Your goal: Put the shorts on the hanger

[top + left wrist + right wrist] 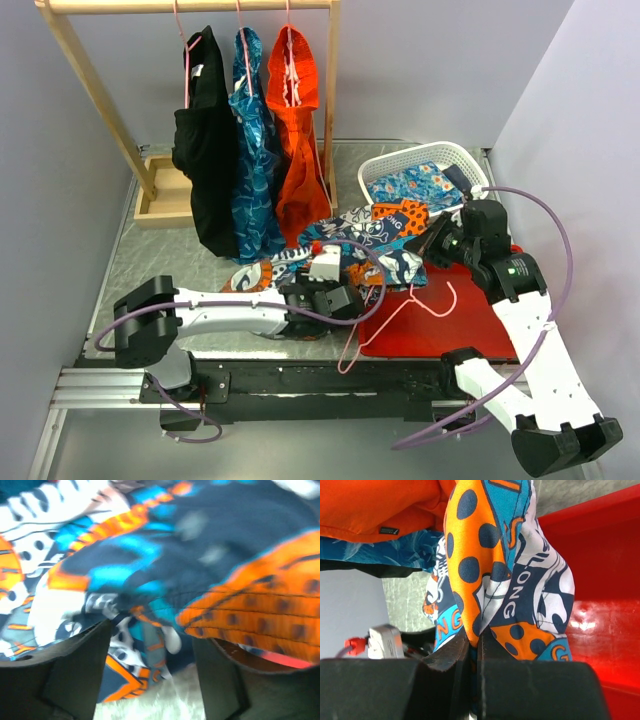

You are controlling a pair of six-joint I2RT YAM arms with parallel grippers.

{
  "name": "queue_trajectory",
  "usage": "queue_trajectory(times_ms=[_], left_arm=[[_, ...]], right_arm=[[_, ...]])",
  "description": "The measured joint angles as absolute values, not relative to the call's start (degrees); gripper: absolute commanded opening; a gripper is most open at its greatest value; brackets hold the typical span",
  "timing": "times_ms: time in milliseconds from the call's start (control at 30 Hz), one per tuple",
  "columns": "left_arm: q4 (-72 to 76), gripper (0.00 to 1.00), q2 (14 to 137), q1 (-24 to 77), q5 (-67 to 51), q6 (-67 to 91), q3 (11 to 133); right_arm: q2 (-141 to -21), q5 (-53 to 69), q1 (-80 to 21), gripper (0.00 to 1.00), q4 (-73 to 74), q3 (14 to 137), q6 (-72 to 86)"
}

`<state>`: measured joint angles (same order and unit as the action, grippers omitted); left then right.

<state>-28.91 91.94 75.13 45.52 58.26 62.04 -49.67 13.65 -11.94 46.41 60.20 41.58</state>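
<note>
The shorts (pixel 375 243), printed in navy, white and orange, lie bunched across the middle of the table, partly on the red mat. My right gripper (pixel 437 246) is shut on a fold of the shorts (pixel 505 580) and holds it lifted; the cloth is pinched between the jaws (pixel 477 647). My left gripper (pixel 325 290) sits at the shorts' near edge. Its jaws are open (pixel 150 680), with the cloth (pixel 165 565) hanging just ahead of and between the fingers (pixel 65 675). The pink wire hanger (pixel 392 313) sticks out past the mat's near edge, partly under the shorts.
A wooden rack (pixel 190 5) at the back carries black, teal and orange garments on pink hangers. A white basket (pixel 400 160) at the back right holds a floral cloth. A wooden tray (pixel 165 195) sits at the rack's foot. The red mat (pixel 470 315) covers the right of the table.
</note>
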Motion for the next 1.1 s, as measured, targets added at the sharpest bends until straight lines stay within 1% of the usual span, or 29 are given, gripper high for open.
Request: queue_trajectory(times_ms=[33, 100, 233, 333, 433, 467, 633, 700, 833, 933, 967, 1000, 1100], left_arm=[[-29.39, 0.6, 91.94, 74.65, 46.54, 59.0, 62.06], [-30.52, 0.54, 91.85, 74.11, 48.05, 60.4, 62.06], [-31.75, 0.48, 90.28, 73.65, 49.41, 61.67, 61.84], [-30.89, 0.47, 87.7, 72.47, 49.32, 61.63, 60.36], [-28.53, 0.5, 84.75, 71.16, 48.86, 60.12, 58.37], [-27.62, 0.53, 84.2, 70.91, 48.69, 59.27, 57.98], [-22.76, 0.55, 83.72, 70.91, 46.7, 55.88, 57.47], [-20.71, 0.57, 83.72, 71.18, 46.26, 54.72, 57.43], [-17.72, 0.57, 83.7, 71.5, 45.67, 52.9, 56.97], [-16.16, 0.5, 83.72, 71.57, 45.89, 51.75, 56.47], [-15.86, 0.46, 83.79, 71.57, 46.37, 51.7, 56.45], [-15.64, 0.4, 83.83, 71.55, 46.74, 51.81, 56.42], [-14.41, 0.32, 83.72, 71.37, 49.43, 52.71, 55.48]], right_arm=[[-49.63, 13.63, -11.94, 0.0, 46.7, 60.47, 41.74], [-49.6, 13.58, -11.94, 0.0, 47.0, 61.32, 42.13], [-49.5, 13.63, -11.94, 0.0, 47.18, 62.78, 42.65], [-49.45, 13.82, -11.94, 0.0, 47.18, 63.0, 43.13], [-49.45, 14.04, -11.94, 0.0, 47.18, 63.0, 43.46], [-49.45, 14.04, -11.94, 0.0, 47.18, 63.0, 43.59], [-49.45, 14.2, -11.94, 0.0, 47.18, 63.0, 43.66], [-49.45, 14.24, -11.94, 0.0, 47.18, 63.0, 43.66], [-49.45, 14.24, -11.94, 0.0, 47.18, 63.0, 43.83], [-49.45, 14.31, -11.97, 0.0, 47.16, 63.0, 44.07], [-49.47, 14.39, -11.97, 0.0, 47.16, 63.0, 44.21], [-49.52, 14.48, -11.97, 0.0, 47.18, 63.09, 44.34], [-49.98, 14.68, -11.97, 0.0, 47.2, 64.01, 45.06]])
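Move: The left hand, fingers open, has the near waistband edge of the shorts about 3 cm ahead and 1 cm to its right, roughly level with its tips. The pink hanger's middle is some 10 cm to this hand's right and 7 cm back, the red tray's about 19 cm right and 3 cm back. From the right hand, pinching the far part of the waistband, that near edge lies about 12 cm left, 4 cm back and 10 cm below. Upward by about 4 cm and forward some 3 cm goes the left hand at the shorts' near waistband edge, swaying about 3 cm left and then back right, tipping up slightly and rolling its left side down about 10 degrees. Its fingers narrow from wide to under half open around the edge without shutting. The right hand keeps its pinch on the waistband and lifts it about 2 cm. ##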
